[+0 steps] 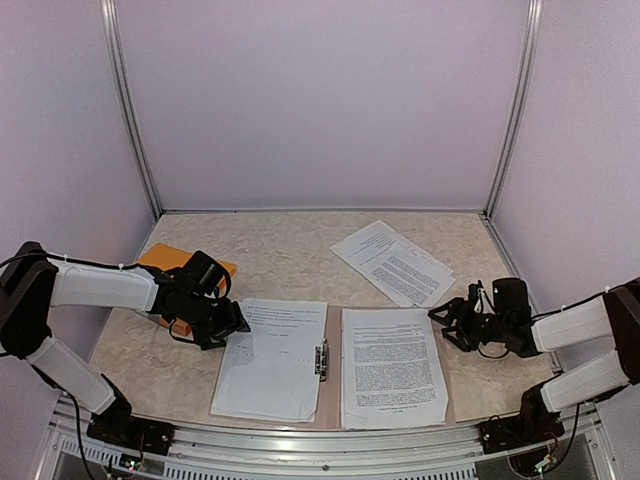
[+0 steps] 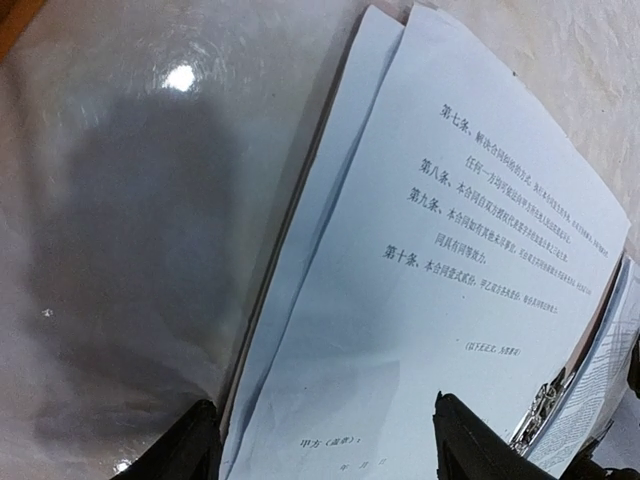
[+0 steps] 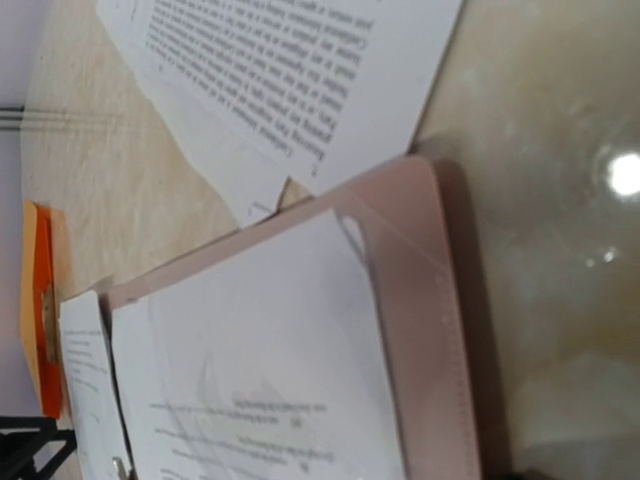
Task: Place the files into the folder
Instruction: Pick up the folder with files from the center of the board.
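A pink folder (image 1: 334,385) lies open at the table's front, with printed white files on its left half (image 1: 272,360) and its right half (image 1: 392,365). More loose files (image 1: 392,262) lie fanned at the back right. My left gripper (image 1: 236,324) hovers at the left edge of the folder's left sheets. It is open, with its fingertips (image 2: 187,450) wide apart over the printed sheet (image 2: 450,250). My right gripper (image 1: 442,322) sits just off the folder's right edge (image 3: 440,300), its fingers apart and empty. Its fingers do not show in the right wrist view.
A metal clip (image 1: 321,360) sits along the folder's spine. An orange flat item (image 1: 165,258) lies under the left arm at the back left. Metal frame posts and white walls close in the table on three sides.
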Motion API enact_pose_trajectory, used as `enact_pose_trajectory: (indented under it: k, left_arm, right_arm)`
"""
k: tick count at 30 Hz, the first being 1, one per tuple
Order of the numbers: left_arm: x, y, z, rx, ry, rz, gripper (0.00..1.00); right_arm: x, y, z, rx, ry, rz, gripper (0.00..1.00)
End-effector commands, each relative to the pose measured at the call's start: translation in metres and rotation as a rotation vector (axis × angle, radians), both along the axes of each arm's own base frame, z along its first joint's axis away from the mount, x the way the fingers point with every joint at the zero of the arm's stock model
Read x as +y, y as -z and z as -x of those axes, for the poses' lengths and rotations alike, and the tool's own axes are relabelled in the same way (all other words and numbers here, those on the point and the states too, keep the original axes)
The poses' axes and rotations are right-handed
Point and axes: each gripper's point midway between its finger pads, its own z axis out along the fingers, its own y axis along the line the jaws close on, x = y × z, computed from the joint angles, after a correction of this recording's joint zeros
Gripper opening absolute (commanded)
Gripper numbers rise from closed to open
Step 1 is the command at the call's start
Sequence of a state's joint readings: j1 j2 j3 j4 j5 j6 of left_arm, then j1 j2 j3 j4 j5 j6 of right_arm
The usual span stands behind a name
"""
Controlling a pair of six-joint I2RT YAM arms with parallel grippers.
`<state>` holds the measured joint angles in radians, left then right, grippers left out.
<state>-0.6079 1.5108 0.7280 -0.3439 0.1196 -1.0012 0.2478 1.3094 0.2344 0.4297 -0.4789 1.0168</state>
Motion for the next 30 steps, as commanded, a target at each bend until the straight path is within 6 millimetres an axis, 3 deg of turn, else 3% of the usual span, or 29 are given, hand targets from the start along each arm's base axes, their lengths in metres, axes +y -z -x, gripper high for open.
enact_pose_trajectory:
  k: [1,13,19,26,30]
  left_arm:
    - [0.008,0.032,0.033,0.129,0.031,-0.043,0.70]
    - [0.006,0.032,0.031,0.123,0.037,-0.038,0.70]
    - [0.005,0.031,0.030,0.123,0.039,-0.036,0.70]
    - [0.000,0.024,0.024,0.105,0.056,-0.034,0.70]
    - [0.002,0.013,0.018,0.071,0.068,-0.054,0.70]
  right_arm:
    - [-0.003,0.015,0.013,0.073,0.020,0.021,0.73]
    - [0.022,0.009,0.014,0.082,-0.055,-0.158,0.67]
    - [0.027,0.006,0.013,0.061,-0.103,-0.150,0.63]
    - [0.034,-0.001,0.007,0.023,-0.188,-0.112,0.48]
    - [0.033,0.000,0.004,0.014,-0.191,-0.088,0.48]
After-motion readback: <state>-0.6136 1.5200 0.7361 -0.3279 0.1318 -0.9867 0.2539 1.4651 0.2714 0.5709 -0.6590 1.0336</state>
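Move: Just left of the right hand, about 2 cm away and 3 cm below, runs the open folder's right edge; the folder's middle lies some 24 cm left and 9 cm back. The right paper stack is about 11 cm left and 10 back, the loose papers 13 left and 16 ahead. From the left hand, already at the left edge, the folder's middle is 22 cm right, 9 back; the metal clip 18 right, 8 back. Sliding left about 3 cm over the folder's right edge after a brief pause, the right hand rolls and swings counter-clockwise, each under 10 degrees, and rises slightly only at the end. Its wide fingers close partway around that edge. The left hand stays open at the left edge, one finger against it, easing right about half a centimetre. ##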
